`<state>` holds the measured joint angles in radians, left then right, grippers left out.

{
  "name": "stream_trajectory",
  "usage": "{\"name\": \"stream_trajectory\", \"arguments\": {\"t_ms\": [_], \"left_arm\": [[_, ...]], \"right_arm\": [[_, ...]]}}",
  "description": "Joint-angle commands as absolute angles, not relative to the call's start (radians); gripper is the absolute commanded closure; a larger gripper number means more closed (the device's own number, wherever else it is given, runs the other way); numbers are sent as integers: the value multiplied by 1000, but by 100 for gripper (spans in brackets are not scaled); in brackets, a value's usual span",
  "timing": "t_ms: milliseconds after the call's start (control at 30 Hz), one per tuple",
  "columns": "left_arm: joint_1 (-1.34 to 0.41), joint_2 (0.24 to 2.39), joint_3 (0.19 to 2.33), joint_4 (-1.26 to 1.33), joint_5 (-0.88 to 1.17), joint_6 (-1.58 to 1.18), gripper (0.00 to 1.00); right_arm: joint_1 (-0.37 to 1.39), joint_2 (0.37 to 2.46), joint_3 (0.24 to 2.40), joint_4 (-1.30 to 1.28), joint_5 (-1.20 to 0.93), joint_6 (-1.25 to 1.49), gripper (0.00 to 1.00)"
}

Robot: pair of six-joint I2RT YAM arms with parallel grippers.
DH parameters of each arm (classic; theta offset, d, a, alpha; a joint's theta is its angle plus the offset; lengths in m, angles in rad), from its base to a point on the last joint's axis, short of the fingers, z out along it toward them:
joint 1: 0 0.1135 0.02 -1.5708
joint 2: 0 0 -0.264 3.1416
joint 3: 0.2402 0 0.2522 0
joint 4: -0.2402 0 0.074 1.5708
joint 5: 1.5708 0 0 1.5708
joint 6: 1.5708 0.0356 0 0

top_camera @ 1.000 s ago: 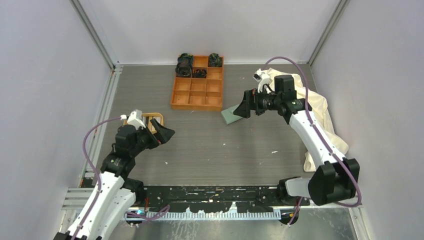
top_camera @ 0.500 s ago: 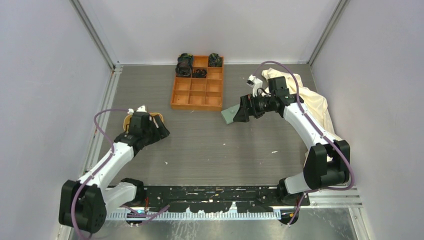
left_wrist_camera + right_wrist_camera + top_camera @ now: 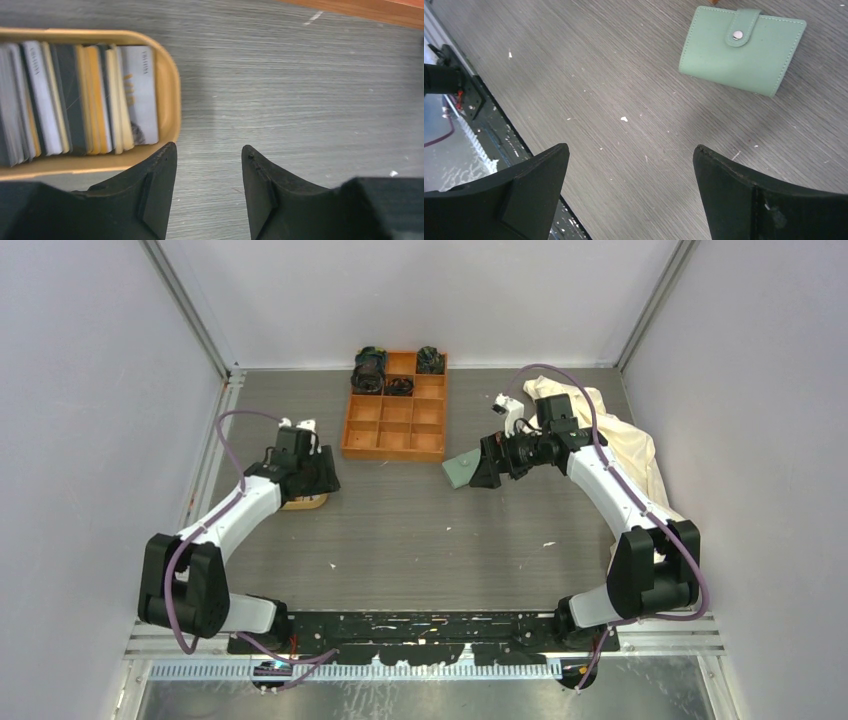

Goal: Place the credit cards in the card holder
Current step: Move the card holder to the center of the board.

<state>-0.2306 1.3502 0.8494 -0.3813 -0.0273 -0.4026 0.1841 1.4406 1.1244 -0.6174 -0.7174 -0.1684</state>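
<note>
Several credit cards stand on edge in an oval tan tray, in white, dark, yellow and pale colours. My left gripper hovers just off the tray's rounded end, its jaws partly apart over bare table with nothing between them. From above, the arm covers most of that tray. The sage-green card holder lies closed, strap snapped, on the table. My right gripper stands wide open and empty just short of it. Seen from above, the card holder pokes out beside the right gripper.
An orange twelve-compartment box with dark items in its far cells stands at the back centre. A cream cloth is heaped along the right side under the right arm. White specks dot the grey table.
My left arm has shifted and come down lower at the card tray, and its jaws have narrowed. The right arm dipped slightly toward the card holder.
</note>
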Motion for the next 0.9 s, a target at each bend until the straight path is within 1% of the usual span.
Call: {"name": "stream_trajectory", "arguments": {"t_ms": [0,33,67,133,200,267,333,433,500,567,700,733,867], "left_arm": [[-240,1359,902,-326,193,-377,49],[-241,1356,886,-277,238,-398,49],[-241,1351,864,-220,330,-443,49],[-241,1340,819,-94,461,-530,49],[-241,1321,775,16,545,-616,49],[-241,1284,719,108,578,-700,49],[-241,1220,655,172,587,-762,49],[-242,1118,576,195,566,-805,49],[-244,1053,543,179,549,-816,49],[-244,999,513,166,541,-827,49],[-250,921,467,160,530,-854,49],[-255,909,459,160,525,-861,49],[-309,886,431,160,496,-869,50]], "right_arm": [[189,1445,1163,-594,-641,-229,0],[191,1457,1161,-575,-607,-236,0],[197,1476,1163,-548,-566,-234,0],[201,1557,1202,-516,-488,-194,0],[191,1663,1288,-530,-430,-147,0],[160,1781,1393,-546,-431,-81,1],[138,1898,1500,-588,-446,-40,9],[135,2026,1623,-642,-449,-34,16],[133,2083,1675,-676,-482,-18,23],[133,2126,1707,-704,-525,-4,28],[133,2159,1704,-739,-611,-2,40],[133,2158,1693,-748,-635,-2,46],[129,2096,1577,-749,-693,9,75]]}}
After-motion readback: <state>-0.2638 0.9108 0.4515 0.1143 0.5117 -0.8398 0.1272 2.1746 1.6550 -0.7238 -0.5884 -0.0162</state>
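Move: The card holder lies about 10 cm ahead of the open right hand, 3 cm to its left and 14 cm below; the wooden tray's middle is some 28 cm ahead and 21 cm left, the pale cloth's 11 cm ahead and 34 cm right. From the left hand the holder is about 33 cm right and 8 cm ahead, 7 cm lower, with the card box's middle 12 cm left and 4 cm ahead. The right hand swings forward nearly 15 cm and down about 12 cm to the card holder's right-hand end, tipping its fingers down some 20 degrees, then eases back 2 cm as the fingers close on that end and pinch it. Meanwhile the half-open left hand leaves the card box, going right, then up and back, its left side rolling down. ##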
